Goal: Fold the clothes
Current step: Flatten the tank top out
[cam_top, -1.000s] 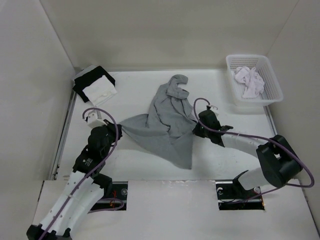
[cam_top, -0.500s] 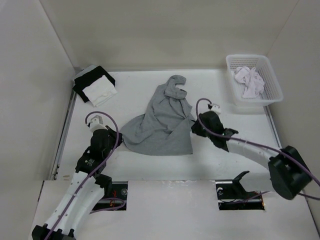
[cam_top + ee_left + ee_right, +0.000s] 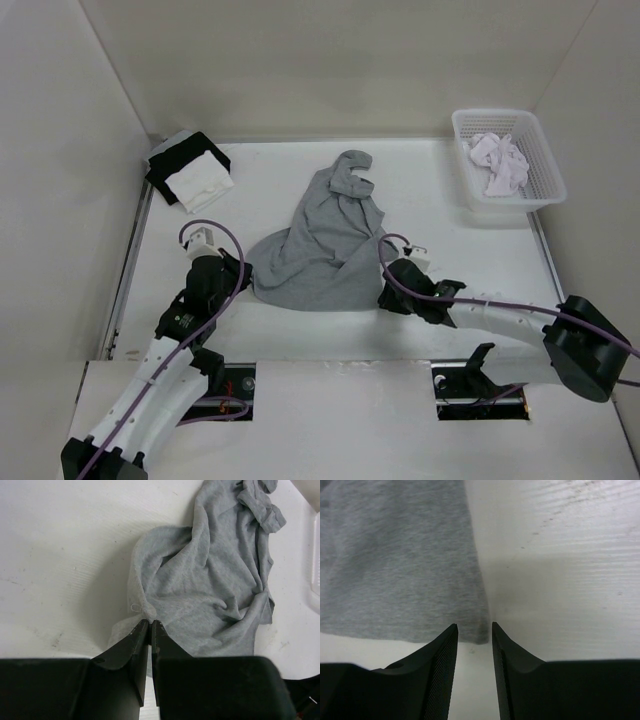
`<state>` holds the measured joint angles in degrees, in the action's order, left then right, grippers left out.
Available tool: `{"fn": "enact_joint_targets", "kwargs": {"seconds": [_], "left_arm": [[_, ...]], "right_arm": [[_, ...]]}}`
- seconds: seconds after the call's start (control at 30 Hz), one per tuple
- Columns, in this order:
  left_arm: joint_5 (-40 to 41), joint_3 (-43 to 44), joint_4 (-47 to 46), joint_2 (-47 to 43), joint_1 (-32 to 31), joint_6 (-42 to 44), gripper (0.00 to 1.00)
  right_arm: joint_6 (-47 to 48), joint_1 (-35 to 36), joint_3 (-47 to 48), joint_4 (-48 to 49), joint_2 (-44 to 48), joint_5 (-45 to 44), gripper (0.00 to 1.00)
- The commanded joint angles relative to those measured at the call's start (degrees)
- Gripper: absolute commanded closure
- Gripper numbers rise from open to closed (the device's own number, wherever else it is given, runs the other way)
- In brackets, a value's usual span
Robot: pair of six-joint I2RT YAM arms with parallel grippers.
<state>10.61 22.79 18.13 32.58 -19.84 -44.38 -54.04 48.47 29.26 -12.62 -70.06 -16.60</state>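
The clothes, one grey sleeveless shirt [image 3: 325,250], lie rumpled mid-table with the neck end toward the back wall. My left gripper [image 3: 240,270] is at the shirt's left edge. In the left wrist view the left gripper [image 3: 150,623] is shut, with a bunched fold of the shirt [image 3: 210,580] pinched at its tips. My right gripper [image 3: 385,298] is low at the shirt's near right corner. In the right wrist view the right gripper [image 3: 474,626] is open, and the corner of the shirt [image 3: 395,555] lies flat just past its tips, untouched.
A white basket [image 3: 457,140] stands at the back right with a small white garment [image 3: 500,165] in it. A black-and-white stack of cloth [image 3: 188,172] sits at the back left. White walls close in the table on three sides.
The right gripper has opened, let go of the shirt and moved toward the near edge. The shirt's long near corner is gone and its near edge runs straight. The left gripper shifted slightly right, still holding.
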Motion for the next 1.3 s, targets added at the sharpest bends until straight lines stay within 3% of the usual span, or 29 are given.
{"fn": "enact_joint_targets", "kwargs": {"seconds": [0.0, 0.33, 0.47, 0.57, 0.7, 0.87, 1.07, 1.17, 1.27], "left_arm": [[-0.59, -0.9, -3.36, -1.81, -0.33, -0.18, 0.98], [-1.03, 0.06, -5.12, -1.12, -0.68, 0.7, 0.98], [-1.03, -0.11, -6.0, -1.02, -0.69, 0.96, 0.98], [-1.03, 0.5, -7.23, -0.41, -0.51, 0.26, 0.98], [-0.33, 6.37, -9.07, -0.58, -0.95, -0.88, 0.99], [2.3, 21.12, -11.79, -1.81, -1.91, -1.76, 1.0], [5.99, 42.57, -17.85, -0.06, -1.31, 1.57, 1.0], [6.44, 53.12, -21.29, 2.92, -0.34, 3.07, 1.0], [5.3, 62.18, -21.21, 7.49, 0.11, 3.77, 1.0]], "right_arm": [[-1.95, 0.35, 3.43, -3.89, -1.83, -4.31, 0.63], [-3.17, 0.79, 3.7, -4.78, -4.64, -0.29, 0.71], [-3.26, 0.79, 3.27, -3.64, -4.74, 1.48, 0.88], [-4.14, 0.53, 2.74, -2.5, 0.17, 1.83, 0.98], [-1.0, 0.53, 6.85, -3.02, 14.91, -1.49, 1.0], [9.89, 1.75, 26.85, -13.55, 26.98, -11.94, 1.0], [30.53, 15.7, 61.83, -16.65, 22.01, -27.93, 1.0], [46.6, 26.07, 77.23, -9.39, 15.5, -36.81, 1.0], [63.04, 30.93, 85.51, 3.26, 10.49, -39.56, 1.0]]}}
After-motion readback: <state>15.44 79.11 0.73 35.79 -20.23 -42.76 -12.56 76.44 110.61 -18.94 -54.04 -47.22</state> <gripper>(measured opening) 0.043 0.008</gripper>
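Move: The tank top's near right corner lies almost between the right hand's open fingers, about 1 cm to their right and 1 cm below; the top's crumpled body is some 14 cm ahead and 11 cm left of that hand, the laundry basket about 31 cm ahead and 27 cm right. The left hand, already holding the opposite corner, has the near right corner roughly 28 cm to its right, 5 cm back and 11 cm below. The right hand eases about 1 cm down to the table, closes its fingers and pinches the tank top's near right corner, while the left keeps its grip on the opposite corner, barely rising. Then both whip the cloth upward, left some 50 cm and right a good 60, drawing back 5 to 10 cm and finally apart, fingers tilting up about 70 degrees. ##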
